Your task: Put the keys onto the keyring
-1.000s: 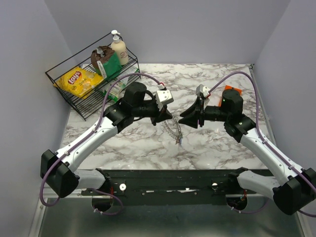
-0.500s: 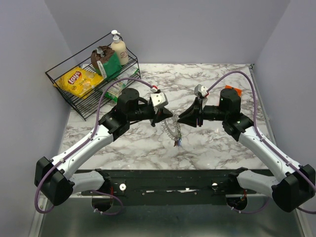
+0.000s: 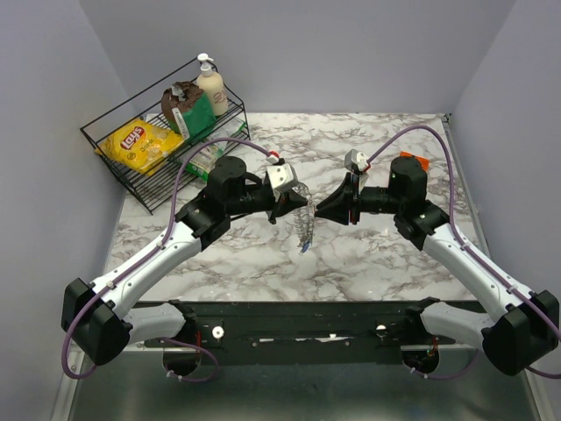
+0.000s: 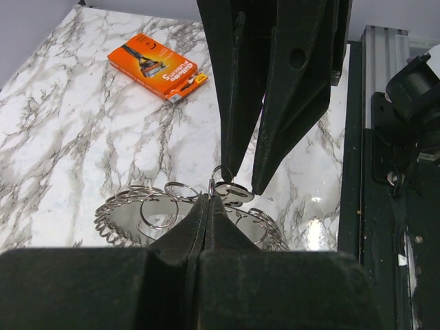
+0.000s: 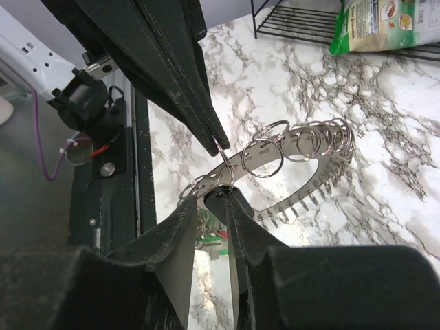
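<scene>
The keyring (image 3: 305, 226), a bent grey strip strung with small split rings, hangs tilted above the table between both arms. My left gripper (image 3: 287, 209) is shut on one split ring (image 5: 226, 163) at its rim; in the right wrist view the left gripper (image 4: 210, 196) pinches that ring above the keyring (image 4: 130, 206). My right gripper (image 5: 214, 203) has closed in from the right round the black key (image 5: 221, 201) at that same ring. Coloured key heads (image 5: 214, 238) dangle below, and a blue one (image 3: 302, 248) shows in the top view.
An orange box (image 3: 410, 161) lies at the back right, behind the right arm. A black wire rack (image 3: 131, 171) at the back left holds a yellow chips bag (image 3: 140, 143), a bottle and other packets. Black base rails run along the near table edge.
The left gripper has carried the keyring up and slightly left, and the dangling keys rose with it. The right gripper's jaws have narrowed round the black key.
</scene>
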### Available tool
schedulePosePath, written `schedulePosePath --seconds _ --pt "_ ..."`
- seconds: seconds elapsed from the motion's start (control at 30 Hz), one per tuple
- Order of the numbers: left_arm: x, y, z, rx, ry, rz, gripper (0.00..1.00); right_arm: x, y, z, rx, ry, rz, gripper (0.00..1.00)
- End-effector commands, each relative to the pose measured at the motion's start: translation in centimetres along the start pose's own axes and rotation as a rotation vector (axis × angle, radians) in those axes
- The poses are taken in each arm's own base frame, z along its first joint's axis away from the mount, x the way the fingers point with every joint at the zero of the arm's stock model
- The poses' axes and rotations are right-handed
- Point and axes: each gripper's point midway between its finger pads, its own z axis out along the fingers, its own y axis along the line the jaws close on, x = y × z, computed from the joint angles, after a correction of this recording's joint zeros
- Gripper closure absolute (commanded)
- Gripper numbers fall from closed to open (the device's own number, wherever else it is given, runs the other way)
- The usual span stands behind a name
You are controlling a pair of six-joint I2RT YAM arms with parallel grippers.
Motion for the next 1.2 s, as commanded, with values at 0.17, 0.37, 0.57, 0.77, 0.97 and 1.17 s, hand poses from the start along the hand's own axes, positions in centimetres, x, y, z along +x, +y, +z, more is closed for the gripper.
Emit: schedulePosePath --seconds 0.17,0.37,0.57,0.77,0.97,1.17 --pt "-1.9 -0.6 -0.3 0.034 -0.067 0.067 1.00 -1.9 0.6 0.2 -0.045 -0.038 -0.043 0.69" --pt "-2.0 -0.8 -0.4 0.043 -0.070 0.077 1.00 -2.2 0.8 0.2 -0.047 -0.046 -0.029 0.77" --pt "-2.1 -1.2 -0.3 0.070 -0.075 0.077 1.00 -2.3 0.7 0.5 -0.060 -0.043 -0.016 0.83" --pt "-2.1 -1.4 -0.5 0.075 -0.079 0.082 1.00 -2.1 0.7 0.5 -0.061 -0.040 -0.013 0.99" --pt "-2.1 -1.5 -0.6 0.074 -0.087 0.089 1.00 -1.8 0.6 0.6 -0.064 -0.035 -0.005 1.00" --pt "-2.4 -1.5 -0.7 0.065 -0.116 0.091 1.00 -1.3 0.4 0.9 -0.075 -0.024 0.011 1.00"
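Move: The small wire ring still pinched in the left fingertips is what the right hand closes on: about 1 cm ahead of the right hand, 1 cm to its left and level in height. From the left hand that ring is about 1 cm to the right, straight level. The black-headed key hangs some 2 cm below the right hand, about 1 cm to its left. The big keyring hangs roughly 5 cm below the right hand, 3 cm ahead and 1 cm left. The right fingertips shut from about a third open and pinch the small wire ring right beside the left fingertips, after easing only some half a centimetre up and towards the left hand. The left hand keeps its shut grip on the ring and draws about 1 cm back, bringing it in line with the right fingers. ##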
